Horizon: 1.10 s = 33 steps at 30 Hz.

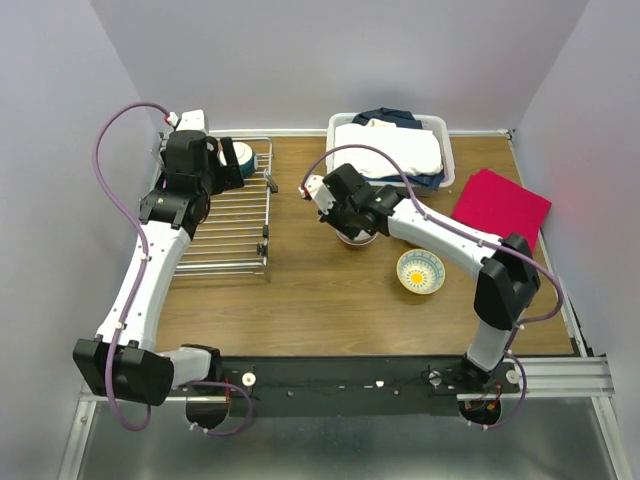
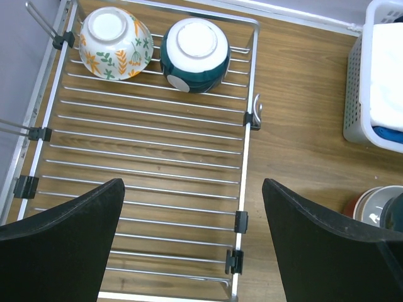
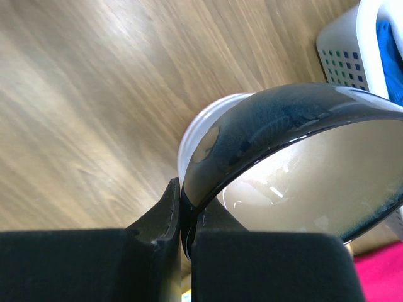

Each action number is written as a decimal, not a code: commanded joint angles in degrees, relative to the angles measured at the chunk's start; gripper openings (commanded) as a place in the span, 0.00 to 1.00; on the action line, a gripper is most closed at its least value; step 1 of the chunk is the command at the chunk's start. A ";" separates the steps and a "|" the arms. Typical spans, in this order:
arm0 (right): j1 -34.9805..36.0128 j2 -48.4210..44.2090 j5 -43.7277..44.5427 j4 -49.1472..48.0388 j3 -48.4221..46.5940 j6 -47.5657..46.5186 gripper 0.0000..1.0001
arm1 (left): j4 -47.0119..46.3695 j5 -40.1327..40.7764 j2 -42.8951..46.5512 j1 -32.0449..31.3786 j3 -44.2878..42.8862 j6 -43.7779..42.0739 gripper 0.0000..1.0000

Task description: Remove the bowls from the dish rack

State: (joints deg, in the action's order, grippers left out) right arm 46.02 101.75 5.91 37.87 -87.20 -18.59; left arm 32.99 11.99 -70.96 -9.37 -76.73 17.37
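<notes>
The silver wire dish rack [image 2: 151, 157] lies at the table's left [image 1: 225, 235]. Two bowls sit upside down at its far end: a leaf-patterned one [image 2: 113, 43] and a dark blue one [image 2: 194, 53]. My left gripper [image 2: 192, 245] hangs open above the rack's bare bars, short of both bowls. My right gripper [image 3: 187, 214] is shut on the rim of a dark blue bowl [image 3: 283, 132] with a cream inside, held tilted just above a white bowl [image 3: 195, 132] on the wood. In the top view this is mid-table [image 1: 357, 237]. A bowl with a yellow centre [image 1: 421, 271] stands apart on the table.
A white plastic basket [image 1: 390, 145] of folded laundry stands at the back, close behind the right gripper. A red cloth [image 1: 500, 205] lies at the right. The stacked bowls [image 2: 371, 204] show at the lower right of the left wrist view.
</notes>
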 commanded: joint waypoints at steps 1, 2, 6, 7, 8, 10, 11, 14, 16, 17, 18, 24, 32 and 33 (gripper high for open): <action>0.21 3.09 7.45 2.73 -4.12 -4.35 0.01 | -0.65 0.32 -0.14 0.14 0.61 -0.93 0.99; 0.30 3.45 7.62 3.17 -4.21 -4.44 0.01 | -0.56 0.40 -0.06 0.14 0.70 -1.10 0.99; 0.21 4.24 7.19 5.28 -3.86 -3.74 0.02 | -0.12 1.02 0.03 0.14 1.05 -1.63 0.99; 0.21 4.24 7.18 6.42 -3.86 -3.30 0.03 | -0.21 1.02 0.03 0.14 1.32 -1.81 0.99; 0.21 4.50 7.01 7.04 -3.94 -2.86 0.05 | -0.04 1.02 0.03 0.14 1.49 -1.98 0.99; 0.21 4.94 6.57 8.44 -4.29 -2.33 0.13 | -0.12 1.02 -0.14 0.05 1.67 -2.25 0.99; 0.21 5.12 6.66 8.63 -4.30 -2.15 0.17 | -0.12 1.02 -0.23 0.14 1.76 -2.16 0.99; 0.21 6.00 6.74 10.03 -5.00 -1.45 0.30 | -0.12 0.67 -0.76 0.14 1.58 -2.16 0.99; 0.21 6.44 6.40 10.99 -5.78 -1.01 0.39 | -0.12 0.58 -1.02 0.14 1.50 -2.25 0.99; 0.21 6.44 6.04 11.44 -5.96 -0.75 0.42 | -0.12 0.49 -1.11 0.14 1.41 -2.25 0.99; 0.30 6.44 5.69 11.53 -6.14 -0.57 0.48 | -0.12 0.67 -1.11 0.14 1.41 -2.42 0.99; 0.21 4.69 3.84 12.67 -7.19 1.19 0.63 | 0.32 0.75 -1.55 0.14 1.32 -2.42 0.99; 0.30 1.87 3.49 12.41 -6.40 3.21 0.63 | 0.32 1.28 -2.08 0.14 1.32 -2.07 0.99; 0.30 1.52 3.32 12.49 -6.49 3.38 0.63 | 0.32 1.37 -2.25 0.14 1.32 -2.16 0.99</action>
State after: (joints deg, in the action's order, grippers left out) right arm 46.02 107.02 10.63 49.08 -92.64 -17.15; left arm 33.06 12.01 -72.71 -9.37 -75.68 15.64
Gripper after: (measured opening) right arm 0.630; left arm 0.990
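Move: My right hand pinches the rim of the dark blue bowl just above the bowl stack, whose middle lies about 4 cm ahead, 5 cm to the right and 8 cm below. From that hand, the patterned bowl sits some 18 cm right and 8 cm back, the laundry basket roughly 15 cm ahead and 12 cm right. From my open left hand, the teal bowl on the rack is about 13 cm ahead and 20 cm down, with the floral bowl 10 cm farther left. I lower the blue bowl into the stack with my right hand, going down about 3.5 cm and some 2.5 cm right while the hand's left side dips about 10 degrees. Then I spread the fingers to let go of the rim and ease up a centimetre or so, staying around it. My open left hand sinks about 2 cm towards the rack bowls. ##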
